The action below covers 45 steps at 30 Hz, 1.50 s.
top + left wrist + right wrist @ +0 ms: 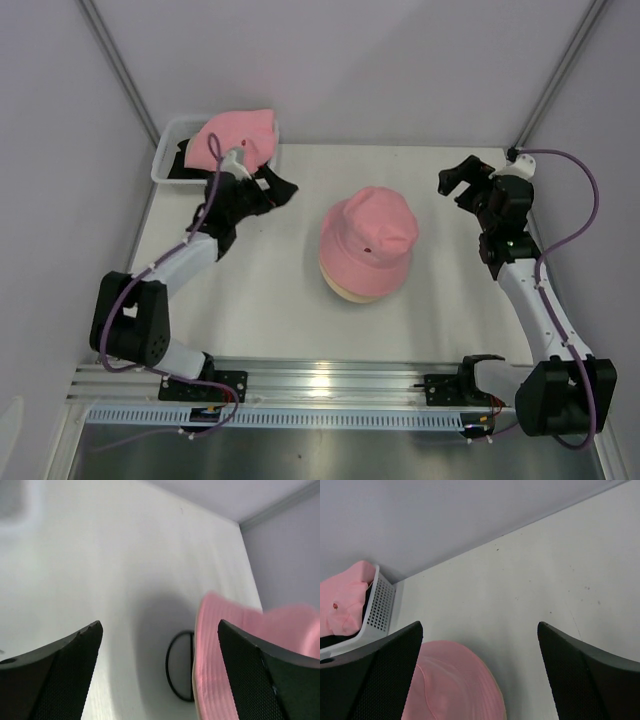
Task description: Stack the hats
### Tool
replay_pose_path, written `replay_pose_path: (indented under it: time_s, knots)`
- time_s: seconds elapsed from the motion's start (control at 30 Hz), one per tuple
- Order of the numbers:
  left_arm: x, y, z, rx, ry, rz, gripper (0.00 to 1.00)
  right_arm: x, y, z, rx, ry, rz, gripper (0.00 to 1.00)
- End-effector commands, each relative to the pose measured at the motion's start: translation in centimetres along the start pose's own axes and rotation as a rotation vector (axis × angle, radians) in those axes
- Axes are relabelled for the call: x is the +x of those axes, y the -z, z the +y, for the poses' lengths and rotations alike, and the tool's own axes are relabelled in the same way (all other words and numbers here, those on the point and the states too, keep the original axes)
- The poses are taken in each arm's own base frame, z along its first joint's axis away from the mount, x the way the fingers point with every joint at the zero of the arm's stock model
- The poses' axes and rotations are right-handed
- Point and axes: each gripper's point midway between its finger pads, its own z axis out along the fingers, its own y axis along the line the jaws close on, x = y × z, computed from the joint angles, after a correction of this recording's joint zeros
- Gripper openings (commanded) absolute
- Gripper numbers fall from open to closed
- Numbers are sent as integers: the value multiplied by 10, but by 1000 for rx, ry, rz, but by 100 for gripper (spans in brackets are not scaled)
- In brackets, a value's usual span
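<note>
A pink hat [368, 238] lies crown up in the middle of the table, on top of a cream hat [343, 291] whose brim shows below it. Another pink hat [240, 135] rests on black hats [185, 160] in the white basket [163, 158]. My left gripper [272, 192] hangs open just right of the basket, nothing between its fingers. The left wrist view shows the pink hat [220, 650] past my open left gripper [160, 672]. My right gripper [458, 190] stands open, to the right of the stack. Its wrist view shows the pink hat [450, 685] below my right gripper [480, 672].
A black wire loop [172, 666] lies on the table, partly under the pink hat's brim. The white mesh basket [381, 605] stands at the back left corner, against the wall. Grey walls close in the table on three sides.
</note>
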Motion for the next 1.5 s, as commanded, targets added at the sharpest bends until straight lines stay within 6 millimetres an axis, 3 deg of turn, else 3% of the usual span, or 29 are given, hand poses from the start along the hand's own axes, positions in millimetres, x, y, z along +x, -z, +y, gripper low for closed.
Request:
replay_pose_path:
  time_s: [0.0,0.03,0.07,0.13,0.2,0.23,0.3,0.33,0.37,0.43,0.47,0.6,0.83,0.93,1.13,1.33,1.47]
  knots:
    - [-123,30,-42,40,-49,-200,99,-4,-2,12,-76,37,20,99]
    - [-125,23,-24,-32,-50,-179,100,-1,-4,15,-98,34,34,99]
    - [-159,26,-22,-75,-94,-226,100,-2,-5,18,-114,28,28,99]
    - [-188,17,-3,-180,-146,-209,99,4,-8,23,-148,29,48,99]
    - [-190,10,31,-299,-178,-161,100,5,-10,23,-150,32,52,99]
    - [-213,2,38,-341,-260,-180,99,4,-10,22,-144,31,50,99]
    - [-209,-7,64,-430,-314,-124,100,5,-10,19,-135,34,47,100]
    - [-228,-11,55,-421,-354,-149,99,5,-10,18,-129,35,42,99]
    - [-219,-24,79,-475,-396,-99,98,7,-11,16,-125,33,43,99]
    - [-226,-30,84,-498,-435,-80,97,8,-13,14,-117,32,48,99]
    - [-217,-40,97,-511,-441,-45,95,11,-15,12,-109,31,57,99]
    - [-203,-57,116,-512,-484,14,90,17,-19,7,-86,34,76,99]
    - [-169,-71,161,-589,-518,119,84,23,-27,2,-69,30,92,99]
    - [-169,-72,177,-645,-564,125,82,25,-29,2,-71,23,100,100]
    - [-171,-76,192,-686,-616,121,74,29,-33,3,-80,6,113,99]
    - [-160,-83,207,-674,-624,156,67,27,-33,2,-53,-2,99,99]
    - [-162,-87,210,-683,-628,140,45,20,-31,8,-59,6,79,99]
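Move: The pink hat in the basket has its middle about 24 cm ahead of the left hand, 22 cm to its left and some 8 cm lower. The white basket's middle lies 5 cm left of that hat and 2 cm nearer; the black cloth is 16 cm left of the hat and 4 cm nearer. The stacked hats stand 8 cm back and 20 cm right of the left hand. From the right hand the basket hat is about 66 cm left, 25 cm ahead and 19 cm lower. The left fingertips come onto the crown of the pink hat in the basket and half close around a fold of its near side. To get there the open left hand swings forward and left, climbing about 19 cm, then drops some 25 cm into the basket while rolling its left side up about 50 degrees. The open right hand sinks about 6 cm, tipping down slightly. ##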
